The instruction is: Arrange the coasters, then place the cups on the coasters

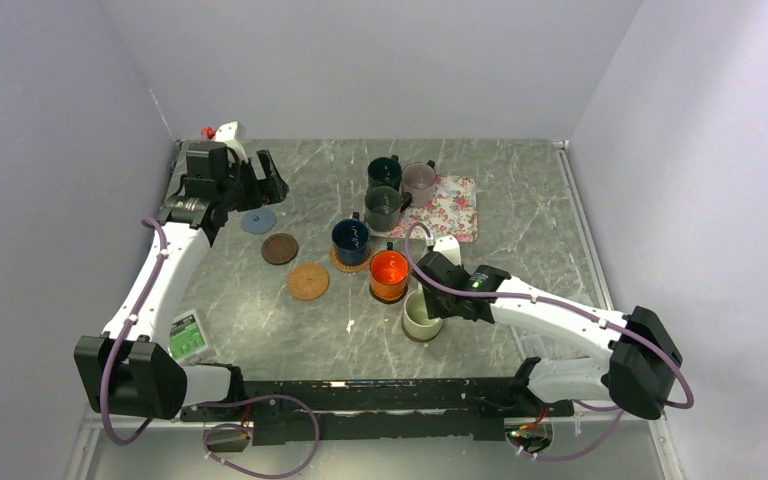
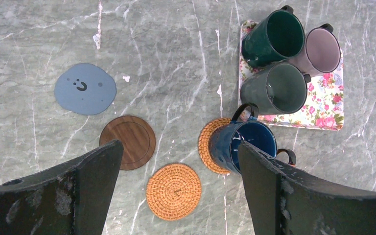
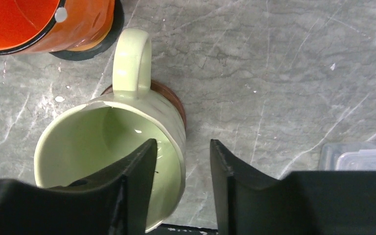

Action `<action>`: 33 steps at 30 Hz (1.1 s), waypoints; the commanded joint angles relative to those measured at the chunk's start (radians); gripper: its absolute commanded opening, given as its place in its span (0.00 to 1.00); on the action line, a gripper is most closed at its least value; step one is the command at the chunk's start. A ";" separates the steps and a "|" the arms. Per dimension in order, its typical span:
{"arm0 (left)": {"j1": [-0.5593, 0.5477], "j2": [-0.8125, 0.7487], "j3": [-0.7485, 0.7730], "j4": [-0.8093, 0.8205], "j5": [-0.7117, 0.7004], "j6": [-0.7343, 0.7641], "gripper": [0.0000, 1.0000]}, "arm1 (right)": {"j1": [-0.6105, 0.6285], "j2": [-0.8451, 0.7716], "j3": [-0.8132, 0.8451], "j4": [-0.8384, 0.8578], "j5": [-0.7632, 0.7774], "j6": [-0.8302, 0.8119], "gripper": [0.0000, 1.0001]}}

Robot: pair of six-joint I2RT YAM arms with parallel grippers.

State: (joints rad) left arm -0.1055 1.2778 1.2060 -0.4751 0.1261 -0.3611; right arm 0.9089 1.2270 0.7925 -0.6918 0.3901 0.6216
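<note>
The cream cup point(image 3: 107, 147) stands on a dark brown coaster point(image 3: 174, 100) near the front. My right gripper point(image 3: 182, 143) is open astride the cup's rim, one finger inside and one outside, with gaps to the wall. The orange cup point(image 1: 389, 272) sits on a black coaster point(image 3: 103, 41), and the navy cup point(image 2: 247, 142) on a tan woven coaster point(image 2: 208, 144). Bare on the table lie another tan woven coaster point(image 2: 173, 191), a dark brown coaster point(image 2: 129, 142) and a grey-blue coaster point(image 2: 85, 88). Dark green point(image 2: 273, 36), mauve point(image 2: 321, 49) and dark grey point(image 2: 276, 89) cups crowd the floral mat. My left gripper point(image 2: 178, 146) hangs open, high above the coasters.
The floral mat point(image 1: 455, 215) lies at the back centre. A clear plastic container point(image 3: 357, 156) sits right of the cream cup. A green-and-white packet point(image 1: 188, 335) lies by the left arm's base.
</note>
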 commanded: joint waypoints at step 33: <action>-0.003 -0.020 -0.003 0.038 0.013 -0.005 0.94 | -0.405 0.546 0.740 0.304 -0.146 -0.452 0.73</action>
State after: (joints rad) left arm -0.1055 1.2778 1.2057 -0.4751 0.1177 -0.3614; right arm 0.5335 1.6897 1.4189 -0.4545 0.2562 0.2184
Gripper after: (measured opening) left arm 0.935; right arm 0.747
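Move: The pink cup on the flowered tray, which the right hand heads for, lies some 27 cm ahead of it, 4 cm to its left and slightly lower. The light green cup stands between and under its fingertips, middle 4 cm left, 1 cm back and 3 cm down. At that same lower level, the orange cup is 7 cm ahead and 11 cm left, the grey cup 20 cm ahead and 12 cm left. From the left hand the pink cup is about 31 cm right, 8 cm ahead and 20 cm below. The right hand, its fingers straddling the right-hand wall of the light green cup, goes on opening to wide and lifts off the rim, rising some 10 cm almost straight up before it swings forward. It then speeds out over the table, about 22 cm forward in all with a slight drift left, passing to the right of the orange cup at nearly level height while the fingers tip about 15 degrees outward, and is still travelling over the tray towards the pink cup. ##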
